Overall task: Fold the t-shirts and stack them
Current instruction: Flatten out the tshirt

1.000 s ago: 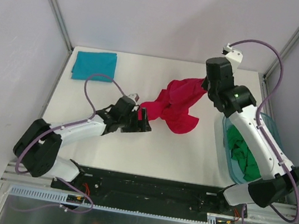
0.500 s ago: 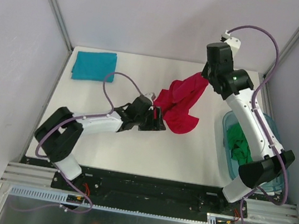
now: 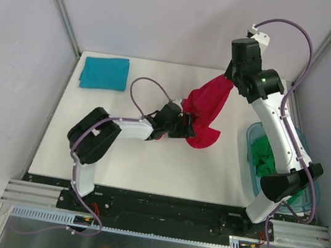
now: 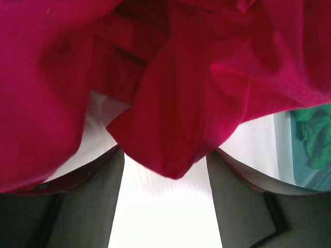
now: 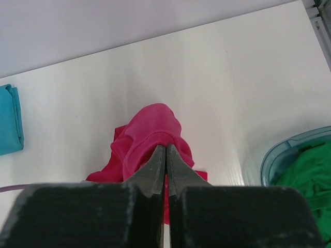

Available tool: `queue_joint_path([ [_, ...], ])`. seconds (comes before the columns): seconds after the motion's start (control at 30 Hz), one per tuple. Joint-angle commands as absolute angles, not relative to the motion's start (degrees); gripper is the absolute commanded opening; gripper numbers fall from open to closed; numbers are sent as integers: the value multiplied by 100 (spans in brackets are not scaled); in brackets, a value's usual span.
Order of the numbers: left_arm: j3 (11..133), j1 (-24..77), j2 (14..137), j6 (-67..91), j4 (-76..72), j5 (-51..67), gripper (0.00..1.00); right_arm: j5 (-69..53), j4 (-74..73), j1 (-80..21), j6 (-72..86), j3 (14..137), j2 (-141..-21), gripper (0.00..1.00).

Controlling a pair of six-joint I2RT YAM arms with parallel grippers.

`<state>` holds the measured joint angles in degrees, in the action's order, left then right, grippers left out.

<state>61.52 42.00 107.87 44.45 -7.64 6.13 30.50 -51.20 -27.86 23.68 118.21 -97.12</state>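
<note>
The crimson-red t-shirt (image 3: 208, 108) hangs bunched from my right gripper (image 3: 226, 81), which is shut on its top fold (image 5: 155, 129) above the table; its lower part rests on the table. My left gripper (image 3: 185, 127) reaches in low from the left. Its jaws stand open on either side of a hanging corner of the red cloth (image 4: 170, 150), and its fingers (image 4: 88, 206) are not pinching it. The teal-blue t-shirt (image 3: 104, 72) lies folded at the far left corner. The bright green t-shirt (image 3: 266, 161) is crumpled in the tub.
The see-through blue-green plastic tub (image 3: 248, 136) stands at the table's right edge, under the right arm. Metal frame posts and pale walls close in the back and sides. The white table (image 3: 147, 165) shows in front of the left arm.
The left arm has swung right and forward until its jaws are at the red shirt's lower corner. The right gripper has lifted the shirt a little higher and further back.
</note>
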Motion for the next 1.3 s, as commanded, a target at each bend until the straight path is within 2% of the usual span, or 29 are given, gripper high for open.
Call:
queue_joint_path([
  [0.0, 6601, 4281, 10988, 4141, -1199, 470, 69, 3074, -5185, -2739, 2237, 12305, -9738, 0],
  [0.17, 6771, 4291, 11182, 3893, -1181, 325, 66, 3065, -5218, -2700, 2207, 12343, -9731, 0],
  [0.37, 6897, 4315, 11392, 3720, -1055, 80, 57, 3017, -5249, -2676, 2210, 12362, -9748, 0],
  [0.47, 6972, 4315, 11390, 3687, -957, -79, 43, 3020, -5255, -2661, 2201, 12366, -9759, 0],
  [0.6, 6972, 4317, 11140, 3713, -738, -469, 9, 3036, -5264, -2605, 2193, 12313, -9750, 0],
  [0.67, 6795, 4322, 10805, 3769, -589, -772, 2, 3024, -5240, -2534, 2201, 12217, -9726, 0],
  [0.9, 5991, 4269, 8519, 3831, 529, -2055, 0, 2649, -4933, -2130, 2377, 11606, -9510, 0],
  [1.03, 6280, 4130, 7243, 3225, 1028, -2998, 0, 2290, -4330, -1918, 2694, 11075, -9136, 0],
  [1.27, 7153, 4028, 6381, 2217, 1068, -3624, 0, 2058, -2961, -1718, 3412, 9931, -7935, 0],
])
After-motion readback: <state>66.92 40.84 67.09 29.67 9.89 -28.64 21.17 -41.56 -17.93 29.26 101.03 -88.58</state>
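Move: The red t-shirt's loose lower corner hangs between the left hand's open fingers, about 3 cm ahead, 1 cm to the right and 1 cm below. From that hand, the folded teal t-shirt lies some 18 cm ahead, 37 cm left and 4 cm lower; the bin is about 35 cm right, 8 cm back and roughly level. From the right hand, which holds the shirt's other end, the loose corner is some 33 cm below, 7 cm back and 5 cm left. The red t-shirt's loose corner is pinched as the left hand eases about 3 cm forward into the cloth and shuts its fingers. The left hand then sweeps it up nearly 30 cm and some 17 cm left, tipping its fingertips up and turning counter-clockwise. The right hand keeps its grip, nearly still at first, then draws about 5 cm right while dipping a few centimetres. ##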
